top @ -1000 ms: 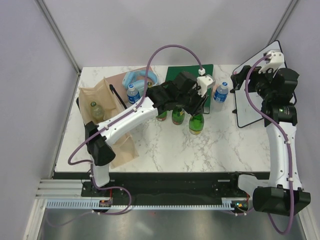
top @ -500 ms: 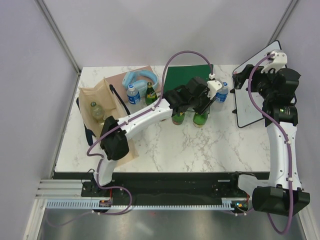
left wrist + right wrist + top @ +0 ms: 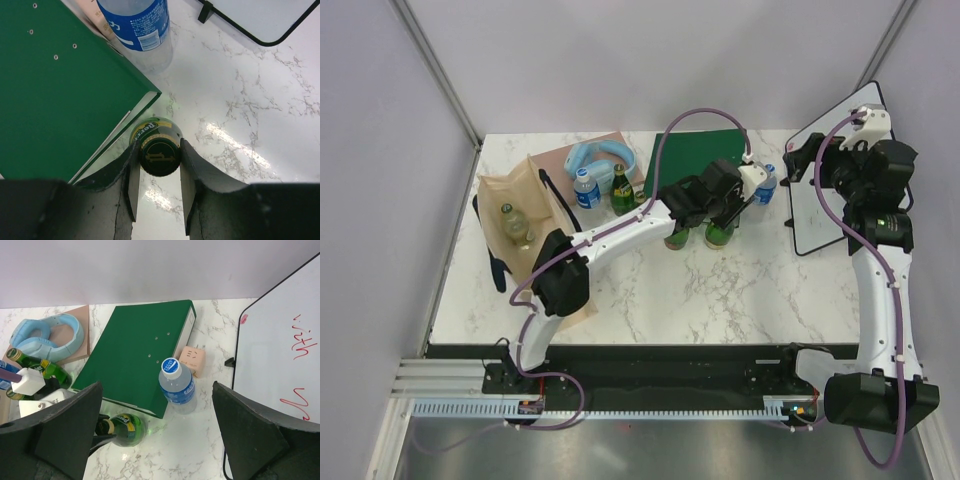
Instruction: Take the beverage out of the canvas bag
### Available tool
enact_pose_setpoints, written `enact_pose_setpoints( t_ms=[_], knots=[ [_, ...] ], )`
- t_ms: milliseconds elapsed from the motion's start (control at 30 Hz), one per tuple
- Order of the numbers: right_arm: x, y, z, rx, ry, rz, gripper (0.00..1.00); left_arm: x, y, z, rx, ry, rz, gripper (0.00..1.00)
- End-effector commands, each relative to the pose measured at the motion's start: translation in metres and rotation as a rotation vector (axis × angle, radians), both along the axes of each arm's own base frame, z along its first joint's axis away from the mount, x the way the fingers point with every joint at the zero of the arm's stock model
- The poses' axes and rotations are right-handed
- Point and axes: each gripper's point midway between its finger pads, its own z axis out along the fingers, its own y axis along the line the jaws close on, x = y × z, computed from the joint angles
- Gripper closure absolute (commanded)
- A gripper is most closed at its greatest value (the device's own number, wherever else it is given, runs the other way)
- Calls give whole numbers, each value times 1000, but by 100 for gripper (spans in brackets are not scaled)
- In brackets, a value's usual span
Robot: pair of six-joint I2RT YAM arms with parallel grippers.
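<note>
The beige canvas bag (image 3: 492, 192) with navy straps stands open at the table's left, and a pale bottle (image 3: 507, 212) shows inside it. My left gripper (image 3: 723, 213) reaches far right and is shut on the neck of a green glass bottle (image 3: 160, 152), which is upright by the green binder's corner (image 3: 122, 429). In the left wrist view both fingers (image 3: 134, 172) press the bottle's cap. A second green bottle (image 3: 677, 238) stands just left of it. My right gripper (image 3: 832, 160) hangs high above the whiteboard, open wide and empty.
The green binder (image 3: 695, 158) lies at the back, with a water bottle (image 3: 763, 185) and a pink adapter (image 3: 192, 359) beside it. A whiteboard (image 3: 825, 200) stands at the right. Blue headphones (image 3: 600, 156), another water bottle (image 3: 585, 188) and a third green bottle (image 3: 622, 190) are at the back left.
My left arm has stretched further right and back with the green bottle, uncovering the bottles near the headphones. The right arm has not moved.
</note>
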Motion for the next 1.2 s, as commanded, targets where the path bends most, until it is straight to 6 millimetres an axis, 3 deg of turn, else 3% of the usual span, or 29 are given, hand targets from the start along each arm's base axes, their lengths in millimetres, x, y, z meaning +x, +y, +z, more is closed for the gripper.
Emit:
enact_pose_setpoints(
  t_ms=[0, 200, 367, 567, 733, 800, 833, 900, 967, 1033, 1067, 1100, 1167],
  knots=[
    [-4, 1, 9, 10, -35, 5, 2, 17, -14, 82, -183, -168, 23, 57],
    [-4, 6, 6, 16, -27, 36, 2, 14, -2, 107, -225, -176, 69, 27],
    [-7, 14, 8, 16, -33, 81, 2, 8, 9, 144, -295, -192, 90, 18],
    [-12, 25, 12, 8, -48, 153, 2, -2, 41, 192, -361, -238, 155, 5],
    [-16, 39, 12, 27, -44, 237, 2, -11, 92, 224, -384, -295, 266, 0],
    [-18, 44, 8, 38, -33, 275, 2, -15, 106, 221, -369, -297, 289, 0],
    [-18, 47, 7, 43, -27, 294, 2, -23, 123, 239, -419, -297, 323, 0],
    [-23, 57, 3, 59, -13, 358, 2, -29, 140, 238, -418, -286, 346, 0],
    [-26, 64, 0, 67, -1, 411, 2, -42, 168, 252, -459, -276, 389, 0],
    [-27, 67, -7, 68, 20, 439, 2, -45, 192, 241, -448, -239, 459, 0],
    [-28, 67, -11, 68, 31, 448, 2, -55, 213, 255, -490, -245, 486, 0],
    [-31, 70, -15, 74, 50, 469, 2, -55, 226, 245, -477, -229, 523, 0],
    [-33, 72, -23, 48, 67, 498, 2, -68, 259, 250, -532, -211, 597, 0]
  ],
)
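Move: The left hand still pinches the green bottle's cap; the bottle's middle is about 9 cm straight below, its base already on the table. Roughly level ahead with it, a second green bottle stands 11 cm to its left. The water bottle is some 11 cm ahead and 11 cm right of it, and the last bottle, in the canvas bag, about 50 cm left. From the right hand, the pinched bottle lies about 12 cm left, 26 cm down and 1 cm back. Left fingers open off the bottle, rise about 25 cm, then swing 20 cm left; the right turns left. ##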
